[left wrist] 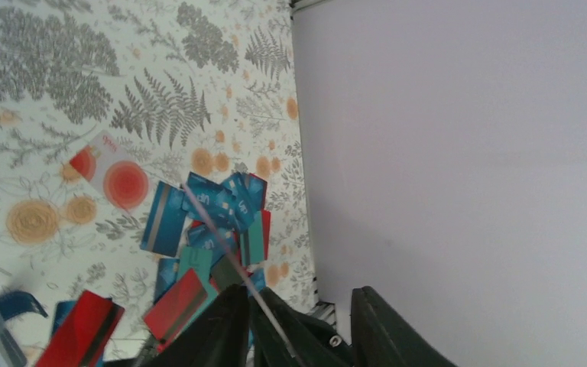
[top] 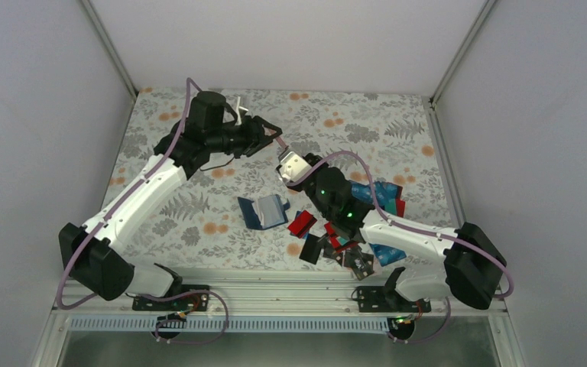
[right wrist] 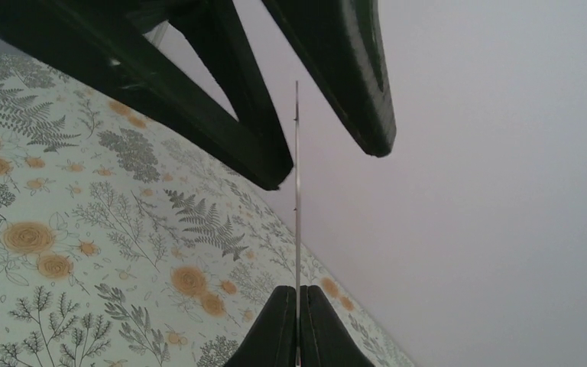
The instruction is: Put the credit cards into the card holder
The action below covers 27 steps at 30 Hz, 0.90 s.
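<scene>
My right gripper (right wrist: 298,294) is shut on the near end of one pale credit card (right wrist: 296,191), held edge-on above the table. The card's far end stands between the two fingers of my left gripper (right wrist: 329,164). That gripper is open, with the card close to one finger and a gap to the other. From above, the left gripper (top: 274,140) and right gripper (top: 284,155) meet tip to tip over the middle of the table. The navy card holder (top: 264,212) lies open below them. More credit cards (top: 382,200) lie piled at the right.
A red card (top: 302,223) and dark cards (top: 313,248) lie scattered near the right arm's base. In the left wrist view the pile (left wrist: 214,222) sits beside the grey side wall (left wrist: 466,153), and a white card with red circles (left wrist: 111,172) lies apart from it.
</scene>
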Available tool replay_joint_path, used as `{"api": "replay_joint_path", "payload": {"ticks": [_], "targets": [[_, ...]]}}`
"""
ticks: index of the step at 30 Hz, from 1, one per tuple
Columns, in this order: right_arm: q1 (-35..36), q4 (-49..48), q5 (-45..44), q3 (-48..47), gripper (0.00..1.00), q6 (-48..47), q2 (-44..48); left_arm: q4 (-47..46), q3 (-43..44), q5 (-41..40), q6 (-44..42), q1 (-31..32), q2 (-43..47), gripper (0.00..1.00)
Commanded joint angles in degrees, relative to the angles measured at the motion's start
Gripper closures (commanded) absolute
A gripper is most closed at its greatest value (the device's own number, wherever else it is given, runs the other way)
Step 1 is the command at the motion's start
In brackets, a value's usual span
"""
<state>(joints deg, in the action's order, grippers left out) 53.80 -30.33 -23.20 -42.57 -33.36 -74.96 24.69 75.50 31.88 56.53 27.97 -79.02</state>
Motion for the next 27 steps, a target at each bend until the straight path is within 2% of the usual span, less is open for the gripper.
{"api": "replay_joint_path", "payload": {"ticks": [1,9,14,15,19,21,24,27], "targets": [[1.3,-3.1,-2.3,-1.9,0.96,-1.5,-1.2,-1.7,-0.6,0.8,1.0,-0.2,-0.8,0.71],[2.1,-3.2,-3.3,-1.8,0.96,-2.6,-1.6,-1.0,-0.4,0.9,0.6,-0.2,-2.0,0.97],[2.1,-2.2,-2.9,-2.1,0.96,-2.5,-1.5,-0.3,-0.4,0.6,0.3,-0.3,-2.4,0.98],[2.2,-1.4,-2.3,-2.2,0.91,-2.3,-1.5,-0.3,-0.4,0.7,0.3,-0.3,-2.6,0.98],[2.2,0.9,-1.4,-2.6,0.56,-1.0,-1.5,-0.5,-0.6,0.8,0.4,-0.6,-3.3,0.98],[2.2,2.3,-0.9,-2.5,0.46,0.2,-1.3,-0.7,-0.6,0.5,0.1,-1.0,-3.4,0.98],[2.3,5.7,1.8,-3.0,0.4,4.4,-0.3,0.0,-0.2,-1.0,-1.8,-1.5,-3.7,0.98],[1.9,10.6,4.6,-4.1,0.38,11.7,1.1,0.8,-1.5,-3.5,-5.1,-1.8,-3.2,0.98]]}}
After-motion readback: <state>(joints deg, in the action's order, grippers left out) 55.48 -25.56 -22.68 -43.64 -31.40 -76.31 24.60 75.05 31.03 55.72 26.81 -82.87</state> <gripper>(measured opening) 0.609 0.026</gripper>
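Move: For the left hand, the credit card held upright on edge in the right fingers has its middle about 1 cm ahead, 1 cm right and 3 cm below. The open card holder lies some 31 cm below the left hand, 5 cm back and 3 cm left; the loose red card is at that depth, 8 cm back and 8 cm right. From the right hand, the left fingertips are about 2 cm ahead, 3 cm left and 3 cm up. The left hand shuts its part-open fingers on the free end of the credit card while the right still pinches the other end, both hands easing down a centimetre or so. Once the left has its grip, the right fingers spread to over half open and let go, the right hand slipping about 2 cm down and a little left, as the left goes on sinking, about 3 cm in all, and 1.5 cm forward with the card. ##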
